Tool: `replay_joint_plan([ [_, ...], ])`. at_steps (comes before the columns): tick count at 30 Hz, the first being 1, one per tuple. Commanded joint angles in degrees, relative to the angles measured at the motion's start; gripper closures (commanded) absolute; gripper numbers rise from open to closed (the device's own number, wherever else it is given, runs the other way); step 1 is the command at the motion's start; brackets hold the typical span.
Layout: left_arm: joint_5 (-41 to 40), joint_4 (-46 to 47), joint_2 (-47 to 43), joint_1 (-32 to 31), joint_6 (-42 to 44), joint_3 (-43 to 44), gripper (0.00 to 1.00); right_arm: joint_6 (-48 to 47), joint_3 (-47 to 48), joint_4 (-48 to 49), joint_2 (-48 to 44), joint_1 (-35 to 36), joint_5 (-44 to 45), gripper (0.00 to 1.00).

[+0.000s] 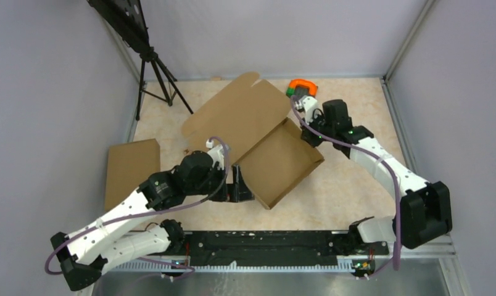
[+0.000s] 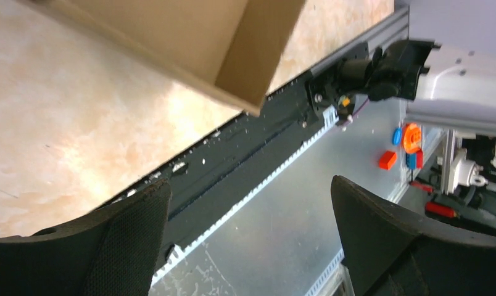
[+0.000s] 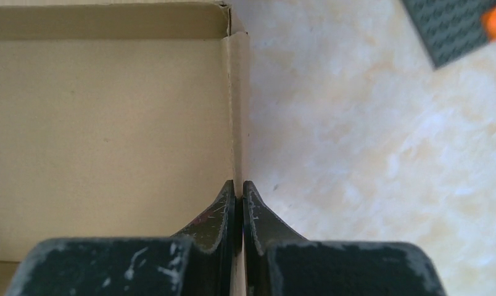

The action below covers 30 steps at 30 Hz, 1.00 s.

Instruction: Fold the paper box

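The paper box [image 1: 281, 161] lies mid-table as a shallow brown tray with its walls up, and its big lid flap [image 1: 236, 114] slopes away to the back left. My right gripper [image 1: 306, 135] is at the tray's far right wall. In the right wrist view that gripper [image 3: 238, 184] is shut on the thin upright wall [image 3: 237, 105], one finger inside the tray and one outside. My left gripper [image 1: 238, 190] is beside the tray's near left corner. In the left wrist view it [image 2: 250, 182] stands open and holds nothing, with the box corner [image 2: 233, 43] above it.
A second brown box [image 1: 131, 169] lies at the left beside the left arm. An orange and green object [image 1: 302, 86] sits at the back behind the right wrist. A tripod [image 1: 156, 74] stands at the back left. A black rail [image 1: 264, 240] runs along the near edge.
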Motion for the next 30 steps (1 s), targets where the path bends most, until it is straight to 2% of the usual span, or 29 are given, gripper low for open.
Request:
replay_joint_plan([
  [1, -1.0, -4.0, 1.7, 5.5, 4.9, 5.8, 0.01, 20.6, -4.8, 2.7, -5.9, 0.1, 4.3, 1.00],
  [2, 0.4, -4.4, 1.8, 8.9, 5.9, 5.9, 0.01, 26.7, -4.8, -0.2, -6.0, 0.0, 6.6, 1.00],
  [6, 8.5, -2.6, 2.3, 23.5, 9.9, 4.4, 0.02, 41.6, -3.3, -12.7, -2.1, 0.1, 12.6, 1.00],
  [11, 8.9, 3.7, 7.6, 31.8, 10.6, 3.3, 0.01, 49.3, -14.1, -7.5, -7.9, 0.2, 11.9, 1.00],
  [14, 10.2, 11.2, 10.1, 36.1, 8.7, 0.1, 0.01, 49.8, -18.0, -6.4, -10.0, 0.6, 12.8, 1.00],
  [19, 6.9, 17.8, 15.5, 38.0, 8.5, -1.9, 0.01, 47.9, -21.4, -7.0, -9.7, 1.1, 11.4, 1.00],
  [26, 8.4, 21.3, 28.4, 38.2, 9.3, 2.4, 0.01, 48.9, -23.0, -6.1, -9.6, 5.3, 14.8, 1.00],
  [30, 3.7, 22.8, 31.8, 38.3, 10.2, 5.0, 0.02, 49.4, -23.5, -5.7, -8.8, 6.8, 17.0, 1.00],
])
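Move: My right hand still pinches the right wall of the lifted tray, its middle about 10 cm left of this hand, 6 cm back and 5 below. The clear table for it lies some 14 cm back, 8 left and 15 down; the grey plate is about 21 cm ahead, 2 left. From my open left hand, the tray's hinge corner is about 10 cm ahead, 1 left and 10 below, with the lid's middle 27 cm ahead, 1 left. Keeping the wall pinched, I bring the tray back and down with my right hand, about 12 cm each way, turning it clockwise some 40 degrees while the fingers tip down, then nearly stop. My open left hand clears the tray forward and left with a slight rise, then sinks beside its far-left corner under the lid hinge, turning counter-clockwise; I can't see it touching. ##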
